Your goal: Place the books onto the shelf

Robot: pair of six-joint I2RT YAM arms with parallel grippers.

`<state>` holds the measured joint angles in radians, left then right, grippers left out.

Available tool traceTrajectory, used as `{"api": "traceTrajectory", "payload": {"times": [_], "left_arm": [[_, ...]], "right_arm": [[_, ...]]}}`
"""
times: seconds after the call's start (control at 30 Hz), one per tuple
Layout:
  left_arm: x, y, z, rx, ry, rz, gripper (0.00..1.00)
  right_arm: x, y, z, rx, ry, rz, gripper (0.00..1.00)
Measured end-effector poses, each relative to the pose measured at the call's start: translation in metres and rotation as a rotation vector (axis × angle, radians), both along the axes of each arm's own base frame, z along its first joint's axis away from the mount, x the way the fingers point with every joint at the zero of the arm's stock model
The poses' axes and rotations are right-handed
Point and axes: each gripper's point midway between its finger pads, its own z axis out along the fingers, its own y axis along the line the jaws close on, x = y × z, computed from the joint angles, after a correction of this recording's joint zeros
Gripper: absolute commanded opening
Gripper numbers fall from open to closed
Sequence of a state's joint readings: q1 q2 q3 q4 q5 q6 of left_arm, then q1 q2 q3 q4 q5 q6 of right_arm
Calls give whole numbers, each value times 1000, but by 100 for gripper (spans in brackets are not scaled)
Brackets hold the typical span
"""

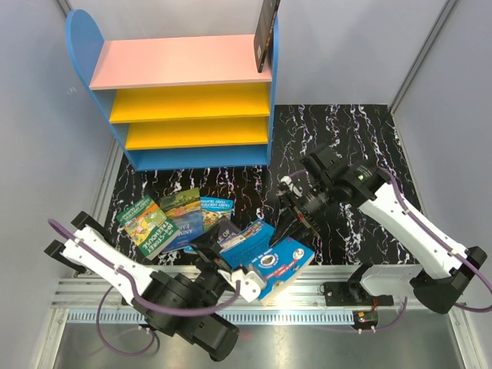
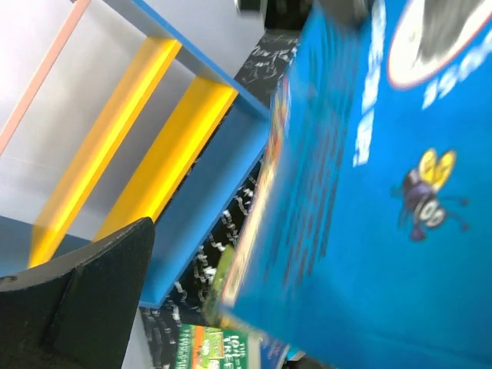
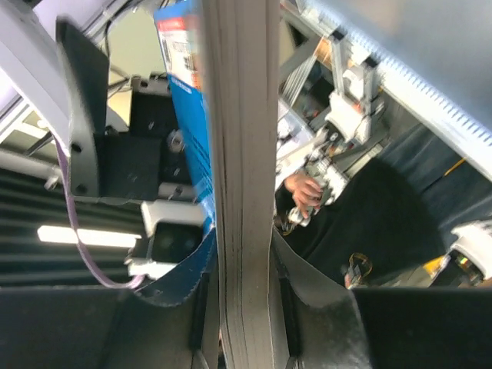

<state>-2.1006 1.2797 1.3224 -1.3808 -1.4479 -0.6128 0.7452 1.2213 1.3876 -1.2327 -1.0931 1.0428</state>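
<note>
My right gripper (image 3: 246,307) is shut on a thick blue book (image 3: 242,154), its fingers (image 3: 315,300) pressing both sides of the page block. From above, the right gripper (image 1: 283,224) holds this blue book (image 1: 269,257) tilted up over the table's near edge. My left gripper (image 1: 231,265) stands open at the book's lower left edge. In the left wrist view the cover (image 2: 384,192) fills the right half and hides one finger; the other finger (image 2: 84,300) is free. Four more books (image 1: 183,217) lie flat on the table. The shelf (image 1: 184,63) stands at the back left, one dark book (image 1: 267,31) upright on its pink top.
The shelf's yellow boards (image 1: 192,104) and blue base (image 1: 200,157) hold nothing. A dark book (image 2: 207,346) lies just under the raised blue one. Grey walls close in both sides. A metal rail (image 1: 323,288) runs along the near edge.
</note>
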Motion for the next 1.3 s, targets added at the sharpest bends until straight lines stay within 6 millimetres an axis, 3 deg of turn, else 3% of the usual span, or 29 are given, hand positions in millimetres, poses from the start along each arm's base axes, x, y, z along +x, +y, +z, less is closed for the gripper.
{"api": "traceTrajectory", "payload": {"times": [0.1,0.2,0.33,0.57,0.6,0.67,0.73,0.83,0.93,1.03,1.1,1.2,1.3], "left_arm": [[-7,-9,39,-125,106,-5,98],[-17,-19,92,-381,322,-21,99],[-19,-10,130,-626,548,-38,99],[3,30,159,-802,660,-66,99],[9,35,169,-838,650,-52,99],[19,40,209,-958,643,-37,99],[12,32,237,-1036,695,-137,99],[-4,28,244,-1056,686,-379,99],[0,43,250,-1076,585,-500,99],[15,53,264,-1038,471,-457,98],[20,49,275,-965,383,-399,99],[14,27,263,-809,260,-351,99],[3,4,236,-631,157,-347,99]], "right_arm": [[2,7,16,38,31,31,0],[8,15,41,108,39,58,0],[11,19,63,165,31,73,0],[26,30,51,99,35,25,0],[27,30,48,90,30,19,0],[24,30,40,69,-7,27,0],[21,30,40,63,-1,33,0],[22,30,40,64,-11,27,0],[23,31,40,63,-12,20,0],[24,32,44,77,-7,1,0],[22,32,47,103,7,-20,0],[20,31,53,133,51,-49,0],[20,33,65,164,88,-55,0]]}}
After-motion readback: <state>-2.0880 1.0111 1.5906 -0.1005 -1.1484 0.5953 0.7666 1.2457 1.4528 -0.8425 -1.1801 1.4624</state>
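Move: The thick blue book, pinched in the right hand, has its middle about 9 cm to the right of the open left hand, roughly level with it in height and reach; from the right hand that middle is some 4 cm back, 2 cm left and 2 cm down. Below the left hand by about 30 cm, the dark book lies roughly 6 cm ahead and 3 cm left, and the blue animal book about 12 cm ahead and 14 cm left. The thick blue book stays pinched in the right hand, which carries it about 6 cm up with a small dip midway, shifts it some 3 cm left and tilts it slightly. Meanwhile the left hand, wide open, climbs roughly 27 cm from beside it, rolling its left side down about 60 degrees and swinging clockwise, then rolls partly back and sinks about 4 cm. ##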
